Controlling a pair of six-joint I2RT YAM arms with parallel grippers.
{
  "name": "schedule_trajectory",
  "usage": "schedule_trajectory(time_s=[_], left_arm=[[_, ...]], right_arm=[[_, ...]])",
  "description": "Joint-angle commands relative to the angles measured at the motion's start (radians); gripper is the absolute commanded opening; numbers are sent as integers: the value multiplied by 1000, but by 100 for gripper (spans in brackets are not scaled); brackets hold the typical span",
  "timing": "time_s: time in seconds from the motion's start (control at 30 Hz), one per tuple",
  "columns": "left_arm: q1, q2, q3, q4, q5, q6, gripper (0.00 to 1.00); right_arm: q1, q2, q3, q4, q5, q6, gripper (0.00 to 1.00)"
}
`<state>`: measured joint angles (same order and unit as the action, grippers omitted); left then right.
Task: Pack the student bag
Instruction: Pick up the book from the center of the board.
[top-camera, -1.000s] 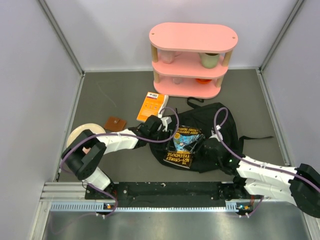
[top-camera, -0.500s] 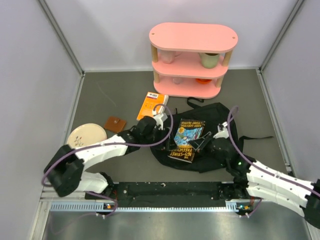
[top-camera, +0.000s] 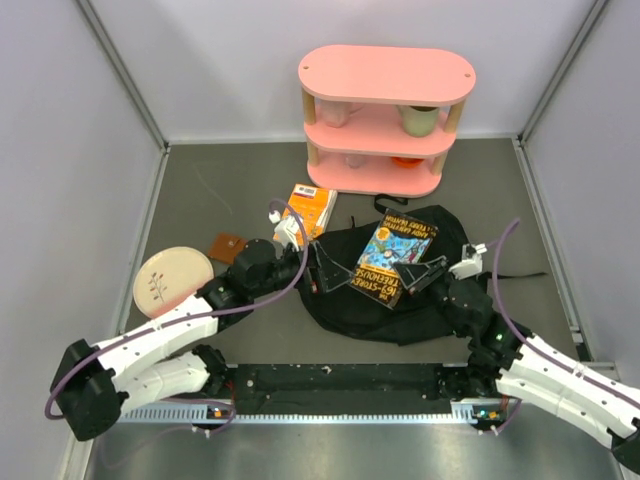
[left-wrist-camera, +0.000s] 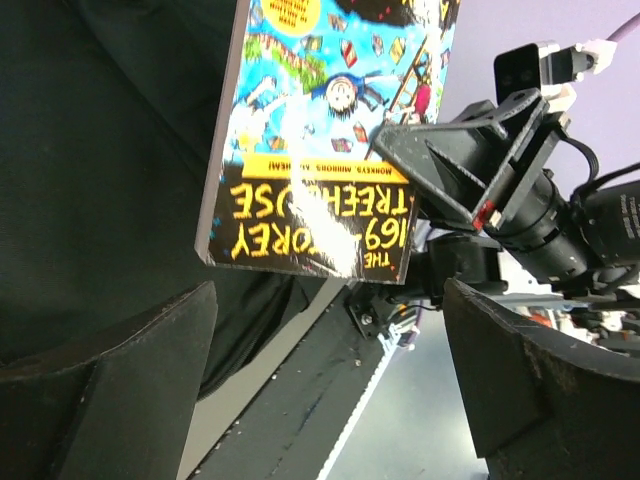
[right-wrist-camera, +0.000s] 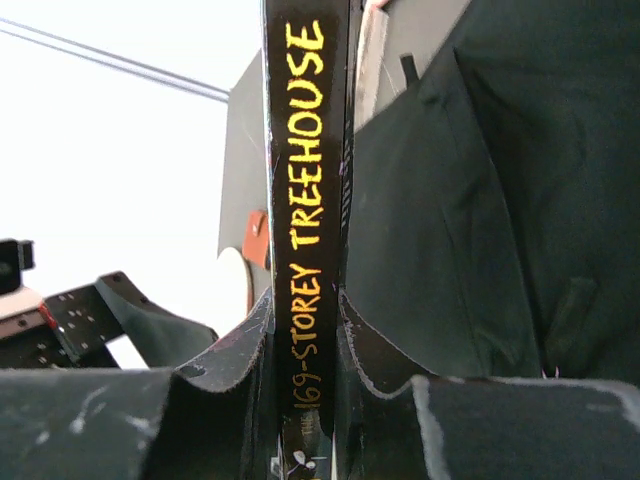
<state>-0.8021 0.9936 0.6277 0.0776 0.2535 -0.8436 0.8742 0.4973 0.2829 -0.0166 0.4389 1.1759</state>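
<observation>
The student bag (top-camera: 360, 310) is a floppy black backpack lying flat mid-table. My right gripper (top-camera: 420, 272) is shut on a colourful "169-Storey Treehouse" book (top-camera: 393, 260), which hangs tilted above the bag. In the right wrist view its black spine (right-wrist-camera: 305, 200) is pinched upright between the fingers of that gripper (right-wrist-camera: 305, 340), with bag fabric (right-wrist-camera: 480, 200) behind. My left gripper (top-camera: 333, 270) stands open just left of the book, holding nothing. The left wrist view looks between its spread fingers (left-wrist-camera: 110, 380) up at the book cover (left-wrist-camera: 330, 150) and the bag (left-wrist-camera: 100, 150).
A pink three-tier shelf (top-camera: 385, 120) with a cup (top-camera: 420, 120) stands at the back. An orange book (top-camera: 305, 210), a brown leather square (top-camera: 231, 247) and a pale plate (top-camera: 172, 280) lie left of the bag. Grey walls close in both sides.
My right gripper has shut on the book and carried it up and to the right over the bag. My left gripper has let go, opened wide and risen.
</observation>
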Motion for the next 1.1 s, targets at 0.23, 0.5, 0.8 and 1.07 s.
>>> schedule_trajectory(time_s=[0.23,0.5,0.8,1.07], left_arm=[[-11,-19,-102,343,125,-132,99],[-42,6,-149,470,79,-207,99],[-97,20,-192,519,-58,-229,99],[-97,40,-103,464,-183,-138,99]], right_arm=[[-4,27,73,342,32,-6,0],[-6,116,21,536,-20,83,0],[-6,142,-2,596,-34,133,0],[-4,164,-47,627,-158,245,0]])
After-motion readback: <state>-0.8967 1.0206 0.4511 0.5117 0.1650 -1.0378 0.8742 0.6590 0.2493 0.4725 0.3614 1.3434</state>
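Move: The book, already off the bag, hangs by its spine from the right fingers, its middle about 4 cm ahead and 3 cm left of that hand. The empty, wide-open left hand has the book's middle some 14 cm to its right, 5 cm ahead and about 3 cm lower. The bag's middle is about 13 cm below the right hand, 2 cm ahead and 3 cm left. From the left hand, the orange book lies about 18 cm ahead, 7 cm left and 19 cm down. The book, still pinched at its spine, is carried up about 7 cm by the right hand and then left towards the open left gripper, while the wrist rolls some 20 degrees, left side up. The left hand eases right and draws back a little before starting forward again near the end, rolling left side down, fingers still wide. ##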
